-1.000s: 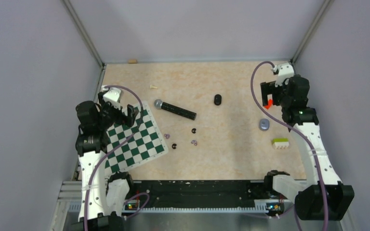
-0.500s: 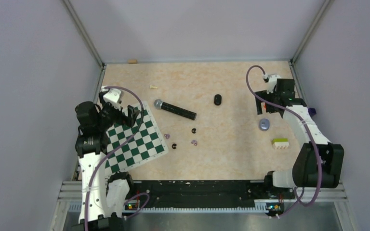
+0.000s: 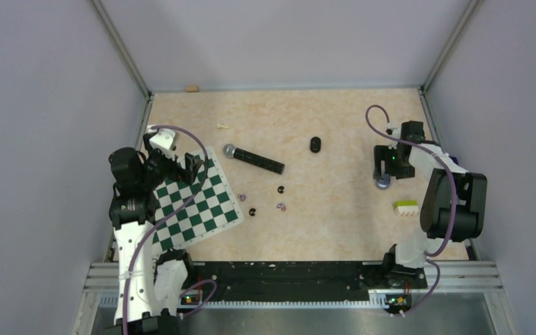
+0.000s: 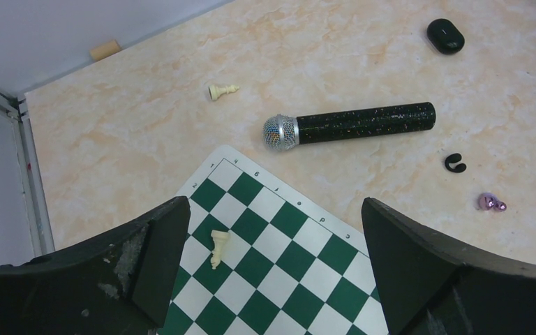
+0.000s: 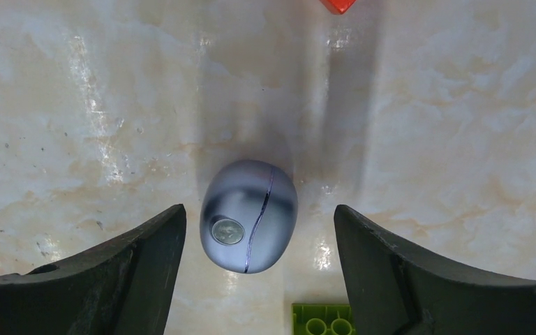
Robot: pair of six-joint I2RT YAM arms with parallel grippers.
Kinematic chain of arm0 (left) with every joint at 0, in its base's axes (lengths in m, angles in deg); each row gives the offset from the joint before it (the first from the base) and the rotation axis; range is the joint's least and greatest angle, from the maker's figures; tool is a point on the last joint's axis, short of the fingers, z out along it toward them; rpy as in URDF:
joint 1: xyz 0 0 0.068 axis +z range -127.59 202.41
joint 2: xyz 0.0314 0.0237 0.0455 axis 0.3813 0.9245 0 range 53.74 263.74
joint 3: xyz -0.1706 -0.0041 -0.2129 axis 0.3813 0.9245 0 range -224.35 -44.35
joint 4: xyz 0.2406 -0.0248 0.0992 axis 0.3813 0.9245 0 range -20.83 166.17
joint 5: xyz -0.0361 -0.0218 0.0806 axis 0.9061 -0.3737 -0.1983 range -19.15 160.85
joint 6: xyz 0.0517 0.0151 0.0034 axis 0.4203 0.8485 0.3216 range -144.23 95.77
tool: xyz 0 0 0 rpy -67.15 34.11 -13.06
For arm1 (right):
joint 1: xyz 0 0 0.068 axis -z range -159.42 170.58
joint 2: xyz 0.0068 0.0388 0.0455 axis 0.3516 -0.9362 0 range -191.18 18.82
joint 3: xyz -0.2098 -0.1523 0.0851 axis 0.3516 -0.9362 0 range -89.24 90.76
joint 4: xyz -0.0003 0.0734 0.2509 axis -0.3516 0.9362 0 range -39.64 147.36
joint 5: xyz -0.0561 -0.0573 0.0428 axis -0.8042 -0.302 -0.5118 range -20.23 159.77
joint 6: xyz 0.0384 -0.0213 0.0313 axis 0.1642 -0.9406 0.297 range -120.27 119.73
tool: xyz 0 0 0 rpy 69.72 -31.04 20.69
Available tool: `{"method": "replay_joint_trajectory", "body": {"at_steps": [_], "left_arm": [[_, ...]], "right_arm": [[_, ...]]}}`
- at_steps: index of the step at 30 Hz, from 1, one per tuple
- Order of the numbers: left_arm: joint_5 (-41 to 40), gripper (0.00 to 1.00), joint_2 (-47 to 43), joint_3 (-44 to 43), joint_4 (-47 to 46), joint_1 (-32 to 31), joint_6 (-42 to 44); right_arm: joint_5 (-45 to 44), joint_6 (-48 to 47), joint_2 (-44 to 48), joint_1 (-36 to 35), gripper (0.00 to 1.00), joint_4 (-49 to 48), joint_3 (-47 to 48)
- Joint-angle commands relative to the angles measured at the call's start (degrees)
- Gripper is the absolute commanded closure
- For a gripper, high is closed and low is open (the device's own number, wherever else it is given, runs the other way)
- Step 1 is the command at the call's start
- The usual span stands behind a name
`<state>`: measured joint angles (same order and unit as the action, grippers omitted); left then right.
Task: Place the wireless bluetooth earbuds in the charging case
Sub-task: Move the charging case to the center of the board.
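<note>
Two pale purple earbuds [image 3: 243, 198] [image 3: 280, 206] and two black earbuds [image 3: 280, 189] [image 3: 252, 211] lie loose mid-table. In the left wrist view one black earbud [image 4: 454, 163] and one purple earbud [image 4: 490, 202] show. A grey-blue charging case [image 3: 382, 182] [image 5: 249, 216] lies closed on the right, and my right gripper [image 3: 384, 171] [image 5: 258, 222] hangs low over it, open, a finger on each side with a gap to both. A black charging case [image 3: 315, 144] [image 4: 445, 35] lies farther back. My left gripper [image 3: 181, 167] [image 4: 273, 209] stands wide open above the chessboard, holding nothing.
A green-and-white chessboard [image 3: 202, 209] [image 4: 286, 237] with a fallen cream chess piece [image 4: 217, 249] lies at the left. A black microphone [image 3: 253, 159] [image 4: 352, 124] lies beside it, with another cream piece [image 4: 223, 91] behind. A green brick [image 3: 406, 207] [image 5: 321, 319] sits near the grey case, and a red object [image 5: 338, 5] just beyond.
My right arm has swung forward and down from the back right corner onto the grey-blue case, its jaws narrowing a little. The left arm has not moved.
</note>
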<state>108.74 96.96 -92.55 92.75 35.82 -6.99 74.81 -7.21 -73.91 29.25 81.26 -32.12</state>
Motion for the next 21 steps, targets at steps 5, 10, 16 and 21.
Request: {"method": "replay_joint_trajectory", "body": {"at_steps": [5,10,16,21], "left_arm": [[0.8,0.01,-0.7,0.5,-2.0,0.3,-0.2],[0.7,0.01,-0.4,0.5,-2.1,0.3,0.0],[0.7,0.01,-0.2,0.5,-2.1,0.3,0.0],[0.8,0.01,0.1,0.4,-2.5,0.3,-0.2]], "right_arm": [[2.2,1.5,-1.8,0.5,0.27,0.7,2.0],[2.7,1.7,-4.8,0.5,0.33,1.5,2.5],[2.6,1.8,-5.1,0.3,0.46,1.5,2.8],[-0.3,1.3,-1.1,-3.4,0.65,0.4,2.5]]}}
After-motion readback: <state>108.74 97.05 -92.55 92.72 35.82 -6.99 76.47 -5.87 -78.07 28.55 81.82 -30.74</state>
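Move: The blue-grey charging case sits nearly under the right hand, about 2 cm below and 1 cm to its left, neither ahead nor back. Around it from that hand, a red block lies some 10 cm ahead and 2 cm right, and a green-and-white block about 9 cm back and 7 cm right. From the idle left hand, the case is roughly 60 cm to the right, 3 cm ahead and 25 cm below. The right hand's fingertips close in from both sides onto the flanks of the charging case and begin to pinch it, the opening going from about three-quarters to under half. On the way the hand sinks some 1.5 cm over the case and drifts about 1 cm left to centre on it, its fingers still slanting steeply down. ##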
